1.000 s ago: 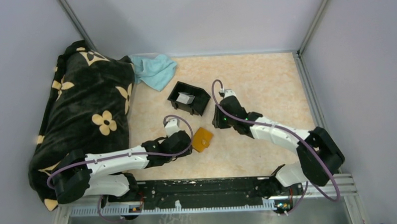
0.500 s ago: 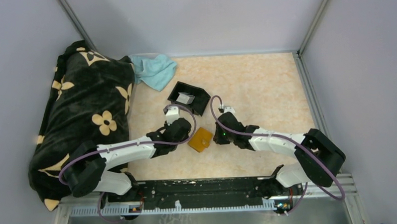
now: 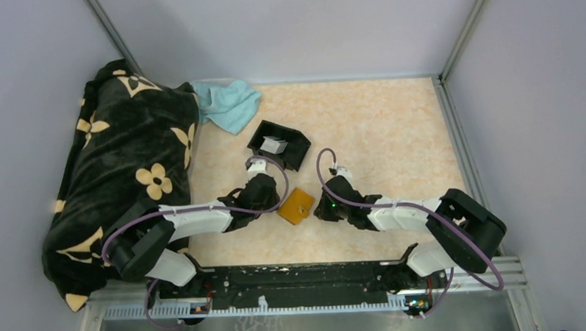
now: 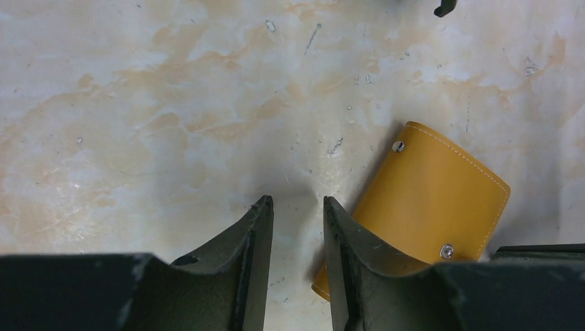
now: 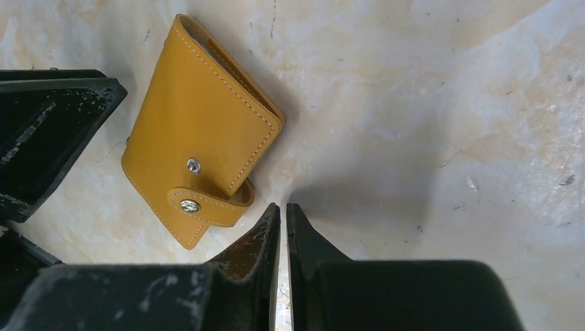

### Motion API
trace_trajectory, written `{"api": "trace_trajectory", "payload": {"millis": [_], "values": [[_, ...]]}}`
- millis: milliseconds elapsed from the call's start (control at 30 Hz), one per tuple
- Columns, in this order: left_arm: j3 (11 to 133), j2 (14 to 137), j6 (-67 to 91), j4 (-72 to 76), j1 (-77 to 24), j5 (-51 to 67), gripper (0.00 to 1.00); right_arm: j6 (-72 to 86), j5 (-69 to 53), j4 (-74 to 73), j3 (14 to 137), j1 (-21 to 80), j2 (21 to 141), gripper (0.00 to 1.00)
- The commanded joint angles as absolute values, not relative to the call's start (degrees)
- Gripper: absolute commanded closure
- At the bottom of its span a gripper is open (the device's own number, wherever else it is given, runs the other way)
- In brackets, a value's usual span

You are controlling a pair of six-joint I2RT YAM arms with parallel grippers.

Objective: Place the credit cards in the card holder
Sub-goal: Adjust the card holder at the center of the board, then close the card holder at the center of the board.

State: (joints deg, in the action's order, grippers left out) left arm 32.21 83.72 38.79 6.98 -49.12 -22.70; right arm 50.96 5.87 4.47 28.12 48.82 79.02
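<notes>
The card holder (image 3: 296, 206) (image 4: 428, 200) (image 5: 200, 138), a small orange wallet, lies flat on the table, folded, with its tab unsnapped. My left gripper (image 3: 275, 205) (image 4: 296, 201) is low at its left edge, open with only bare table between the fingers. One of its fingers (image 4: 345, 241) overlaps the wallet's corner. My right gripper (image 3: 319, 209) (image 5: 279, 207) is on the wallet's right side, shut with nothing in it, its tips just beside the closure tab (image 5: 207, 205). Pale credit cards (image 3: 275, 145) lie in the black tray (image 3: 298, 155) behind the wallet.
A black blanket with yellow flowers (image 3: 128, 164) covers the table's left side. A teal cloth (image 3: 229, 101) lies at the back next to it. Grey walls (image 3: 539, 127) enclose the table. My left gripper's finger (image 5: 48, 138) shows at the left of the right wrist view.
My right arm has come from beside the tray down to the wallet's right side, and its jaws have closed. My left gripper has moved in against the wallet's left edge.
</notes>
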Motion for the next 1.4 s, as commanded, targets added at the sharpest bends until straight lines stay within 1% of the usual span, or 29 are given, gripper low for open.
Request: {"api": "trace_trajectory", "payload": {"millis": [0,233,533,800,1000,1100,1333,1367], "values": [[29.56,84.81,40.47,9.73,-49.15,-17.5,0.61,52.94,6.0,8.13,28.05,49.57,78.97,0.92],[26.39,84.63,43.86,10.39,-51.69,-16.86,0.63,51.55,6.16,10.63,31.1,49.62,83.87,0.92],[23.67,84.4,49.21,9.11,-54.95,-18.05,0.64,47.9,6.08,8.83,36.63,47.67,87.85,0.92],[22.37,81.55,53.55,5.27,-57.36,-19.3,0.64,45.26,7.04,6.28,39.28,45.79,88.01,0.92],[22.84,80.2,54.83,3.35,-59.05,-19.64,0.64,43.65,9.3,3.91,39.47,44.79,84.91,0.9],[23.39,79.51,55.47,2.46,-60.24,-20.13,0.64,42.06,10.93,1.96,39.39,44.71,83.02,0.85],[24.47,78.32,56.07,1.95,-62.15,-21.26,0.64,37.97,12.87,-2.91,39.21,45.11,76.39,0.61],[24.66,78.62,56.03,2.13,-62.28,-21.2,0.64,37.44,12.88,-4.32,39.77,45.4,75.73,0.59]]}}
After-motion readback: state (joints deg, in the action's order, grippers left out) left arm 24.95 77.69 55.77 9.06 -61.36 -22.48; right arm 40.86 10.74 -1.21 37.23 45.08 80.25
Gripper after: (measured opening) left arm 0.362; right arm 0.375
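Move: The card holder lies slantwise between the shut right fingers and the slightly open left ones, which are already at its left edge. Its middle is some 6 cm to the right of the left hand and 1 cm nearer the base; from the right hand it is about 6 cm left and 3 cm ahead, roughly 1 cm lower than both hand points. The open black box stands about 20 cm straight ahead of the left hand, and from the right hand 24 cm ahead and 12 cm left. With both hands low over the board, the left hand shifts right and back and then draws on back along the card holder's left edge to its near corner, about 7 cm back and 4 cm right in all, rolling so that its left side dips some 15 degrees while its fingers stay slightly open. Meanwhile the right hand, fingers shut, goes forward and left against the strap side, carries on forward to about 5 cm while easing back to the right, then rises 3 cm clear of the card holder as its fingers part. ##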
